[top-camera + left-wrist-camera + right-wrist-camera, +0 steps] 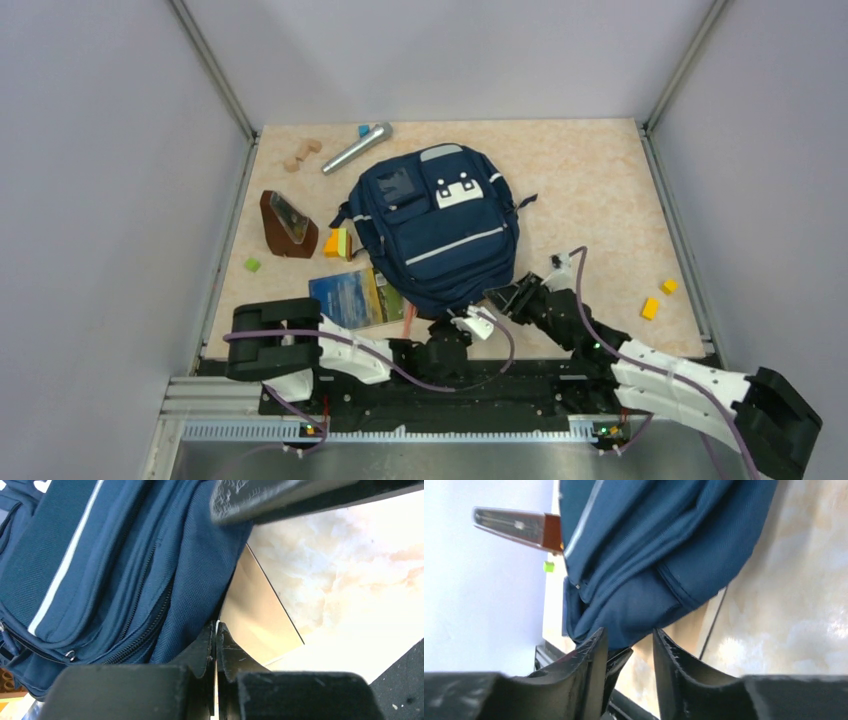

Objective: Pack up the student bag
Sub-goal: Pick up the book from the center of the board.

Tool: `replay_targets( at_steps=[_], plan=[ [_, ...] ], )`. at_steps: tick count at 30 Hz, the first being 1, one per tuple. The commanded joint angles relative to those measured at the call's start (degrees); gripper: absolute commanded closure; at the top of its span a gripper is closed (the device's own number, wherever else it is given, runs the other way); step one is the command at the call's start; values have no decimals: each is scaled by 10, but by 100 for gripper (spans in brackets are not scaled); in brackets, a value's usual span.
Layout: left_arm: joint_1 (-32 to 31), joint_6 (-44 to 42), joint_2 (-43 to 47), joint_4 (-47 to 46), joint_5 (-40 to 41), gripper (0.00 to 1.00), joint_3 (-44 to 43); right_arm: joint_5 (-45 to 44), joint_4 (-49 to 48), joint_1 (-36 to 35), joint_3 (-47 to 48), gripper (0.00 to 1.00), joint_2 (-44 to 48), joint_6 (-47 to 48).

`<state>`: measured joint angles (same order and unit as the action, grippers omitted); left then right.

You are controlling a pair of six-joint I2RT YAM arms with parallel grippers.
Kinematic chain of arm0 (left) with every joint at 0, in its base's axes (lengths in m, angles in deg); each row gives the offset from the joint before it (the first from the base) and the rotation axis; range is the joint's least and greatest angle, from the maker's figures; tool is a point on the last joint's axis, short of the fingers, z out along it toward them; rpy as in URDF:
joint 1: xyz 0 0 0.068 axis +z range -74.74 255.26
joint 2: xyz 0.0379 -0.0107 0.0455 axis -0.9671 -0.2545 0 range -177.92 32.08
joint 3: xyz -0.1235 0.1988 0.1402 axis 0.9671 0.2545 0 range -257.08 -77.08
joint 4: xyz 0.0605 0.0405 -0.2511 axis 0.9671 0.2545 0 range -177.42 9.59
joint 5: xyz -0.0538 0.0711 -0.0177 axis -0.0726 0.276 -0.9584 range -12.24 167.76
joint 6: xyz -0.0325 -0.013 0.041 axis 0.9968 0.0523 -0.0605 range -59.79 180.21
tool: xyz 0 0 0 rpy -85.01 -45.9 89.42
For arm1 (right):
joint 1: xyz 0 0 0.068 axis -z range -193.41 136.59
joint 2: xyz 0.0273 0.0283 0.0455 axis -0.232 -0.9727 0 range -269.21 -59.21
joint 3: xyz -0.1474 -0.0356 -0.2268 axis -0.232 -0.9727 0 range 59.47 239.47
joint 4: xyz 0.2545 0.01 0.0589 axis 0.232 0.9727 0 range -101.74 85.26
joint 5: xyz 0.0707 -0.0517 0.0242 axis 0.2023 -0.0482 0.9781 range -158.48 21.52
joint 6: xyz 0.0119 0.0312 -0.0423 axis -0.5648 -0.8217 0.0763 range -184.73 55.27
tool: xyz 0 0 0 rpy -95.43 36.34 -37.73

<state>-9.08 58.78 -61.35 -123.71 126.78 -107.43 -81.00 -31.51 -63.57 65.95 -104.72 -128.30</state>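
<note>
The student bag (440,230) is a navy backpack with light grey stripes and a white patch, lying flat mid-table. Its fabric fills the left half of the left wrist view (100,570) and the top of the right wrist view (659,545). My left gripper (486,314) is at the bag's near edge. Its jaws (216,630) are shut, tips against the fabric, and I cannot tell whether any cloth is pinched. My right gripper (505,298) is close beside it at the same edge. It stands open (629,637) with the fabric just beyond its tips and nothing between them.
A picture book (355,295) lies partly under the bag's near left corner. To the left are a brown wedge-shaped case (283,222), yellow-orange blocks (338,242) and a green cube (252,264). A silver microphone (355,148) and wooden blocks (300,155) lie at the back. Yellow blocks (660,297) sit right.
</note>
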Motion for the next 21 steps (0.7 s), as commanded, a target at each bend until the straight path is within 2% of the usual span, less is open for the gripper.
replay_targets(
  at_steps=[1,4,7,13,21],
  plan=[
    [26,45,84,41,3,100,-37,-66,105,6,42,51,105,42],
    [33,54,127,61,-12,100,-40,-61,153,27,39,30,156,50],
    [42,66,175,94,-41,100,-43,-38,179,55,34,21,177,54],
    [52,89,250,130,-96,100,-40,17,131,76,-6,17,178,34],
    [55,103,299,153,-119,100,-30,32,153,76,-17,17,192,15]
  ],
)
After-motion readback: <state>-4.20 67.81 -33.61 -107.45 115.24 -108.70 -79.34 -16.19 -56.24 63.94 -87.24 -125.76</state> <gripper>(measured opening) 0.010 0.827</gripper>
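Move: My left fingers already pinch the thin edge of the book, whose middle lies about 6 cm to their right, 3 cm ahead and 2 cm lower. The backpack covers much of it, its middle roughly 16 cm ahead and 6 cm left of that hand; the red pencils lie 12 cm to its left, level with it, 4 cm below. From my right hand the book's middle is some 2 cm left, 1 cm ahead and 5 cm below. Keeping my left fingers shut on the book's edge, I raise that hand about 11 cm, rolling it some 20 degrees so its left side drops, and draw the book's dark leaf up from under the backpack. My right fingers spread wide as that hand hops up and about 4 cm right, then sinks back to its starting height beside the leaf's free end; whether it touches there I can't tell. ##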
